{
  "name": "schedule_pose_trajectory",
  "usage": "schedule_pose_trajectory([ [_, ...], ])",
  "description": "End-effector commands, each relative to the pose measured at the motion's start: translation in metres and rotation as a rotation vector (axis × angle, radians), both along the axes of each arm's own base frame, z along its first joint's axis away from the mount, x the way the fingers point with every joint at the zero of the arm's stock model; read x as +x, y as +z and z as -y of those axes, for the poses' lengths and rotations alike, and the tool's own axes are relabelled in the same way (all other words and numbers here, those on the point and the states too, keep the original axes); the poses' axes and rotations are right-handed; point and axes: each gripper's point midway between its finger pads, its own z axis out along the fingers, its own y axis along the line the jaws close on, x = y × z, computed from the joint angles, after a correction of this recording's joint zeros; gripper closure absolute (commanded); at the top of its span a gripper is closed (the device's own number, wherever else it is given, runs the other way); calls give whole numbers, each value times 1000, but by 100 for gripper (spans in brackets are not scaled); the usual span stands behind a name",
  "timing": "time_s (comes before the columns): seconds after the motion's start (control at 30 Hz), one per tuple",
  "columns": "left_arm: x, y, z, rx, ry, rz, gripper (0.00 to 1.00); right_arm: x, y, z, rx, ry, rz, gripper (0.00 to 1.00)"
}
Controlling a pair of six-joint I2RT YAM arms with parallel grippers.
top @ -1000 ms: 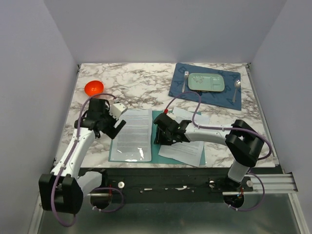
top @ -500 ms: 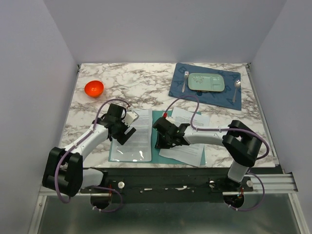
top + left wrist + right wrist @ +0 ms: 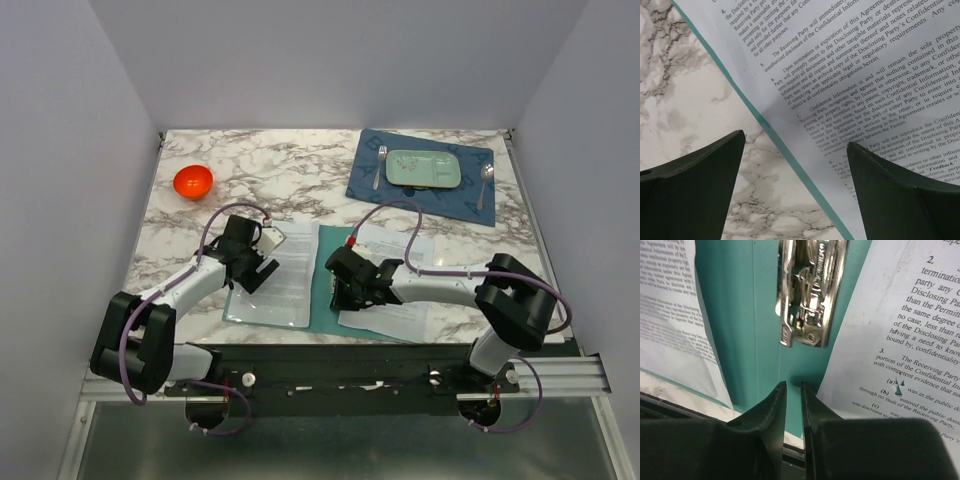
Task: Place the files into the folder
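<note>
The teal folder [image 3: 325, 285] lies open at the table's near middle, its metal clip [image 3: 812, 295] on the spine. One of the files [image 3: 285, 280], printed sheets in a glossy sleeve, rests on its left leaf. More printed sheets [image 3: 395, 300] lie across its right leaf. My left gripper [image 3: 262, 265] hovers wide open over the folder's left edge [image 3: 765, 122], one finger above marble, the other above the paper [image 3: 865, 75]. My right gripper [image 3: 343, 297] sits low over the spine just short of the clip; its jaws [image 3: 793, 384] stand a narrow slit apart with nothing between them.
An orange bowl [image 3: 193, 181] stands at the back left. A dark blue placemat [image 3: 375, 175] at the back right carries a pale green tray [image 3: 424, 169], a fork [image 3: 379, 165] and a spoon [image 3: 485, 180]. The folder's near edge lies close to the table's front edge.
My left arm came down over the folder's left edge. My right gripper's jaws narrowed, and it slid slightly right and nearer along the spine.
</note>
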Motion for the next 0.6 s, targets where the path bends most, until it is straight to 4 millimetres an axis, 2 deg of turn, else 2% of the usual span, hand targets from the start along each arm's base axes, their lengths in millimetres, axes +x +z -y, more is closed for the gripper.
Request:
schedule_pose_trajectory([
  [0.0, -6, -26, -22, 126, 33, -47, 1, 1, 7, 15, -47, -14, 38, 75],
  [0.13, -6, -25, -22, 122, 38, -44, 1, 2, 8, 19, -57, -16, 41, 75],
  [0.2, -8, -21, -22, 117, 44, -46, 1, 4, 13, 13, -42, -15, 45, 75],
  [0.3, -11, -3, -21, 99, 51, -24, 1, 9, 23, 4, -17, -6, 64, 75],
  [0.33, -7, 14, -19, 79, 52, 21, 1, 12, 31, 0, 0, -7, 79, 75],
  [0.4, -16, 27, -17, 49, 42, 16, 1, 17, 39, 0, 13, -17, 96, 75],
  [0.43, -12, 49, -11, 8, 42, 71, 1, 18, 45, 0, 28, -24, 105, 75],
  [0.5, -22, 65, -8, -32, 40, 62, 1, 23, 49, 4, 36, -44, 111, 74],
  [0.53, -20, 87, 2, -94, 26, 100, 1, 24, 51, 6, 39, -49, 115, 74],
  [0.57, -28, 93, 5, -125, 43, 76, 1, 29, 52, 10, 41, -66, 118, 73],
])
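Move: The left gripper stands wide open, low over the left file's outer edge: the file's middle lies about 8 cm to its right, 4 cm ahead and 1 cm below; the metal clip lies some 22 cm right, 1 cm ahead. From the right hand, down by the folder's fold, the clip is about 7 cm ahead and 1 cm left, the right file's middle 12 cm right and 7 cm ahead, the left file's 17 cm left and 7 cm ahead, all about table height. Keep the left gripper wide open and low, its tips bearing on the file and folder edge, and push them forward about 2 cm; then draw back some 3 cm and lift clear by about 5 cm. Ease the right gripper, its opening unchanged, about 1 cm to its right, then raise it some 3 cm off the folder with a slight reach forward. ##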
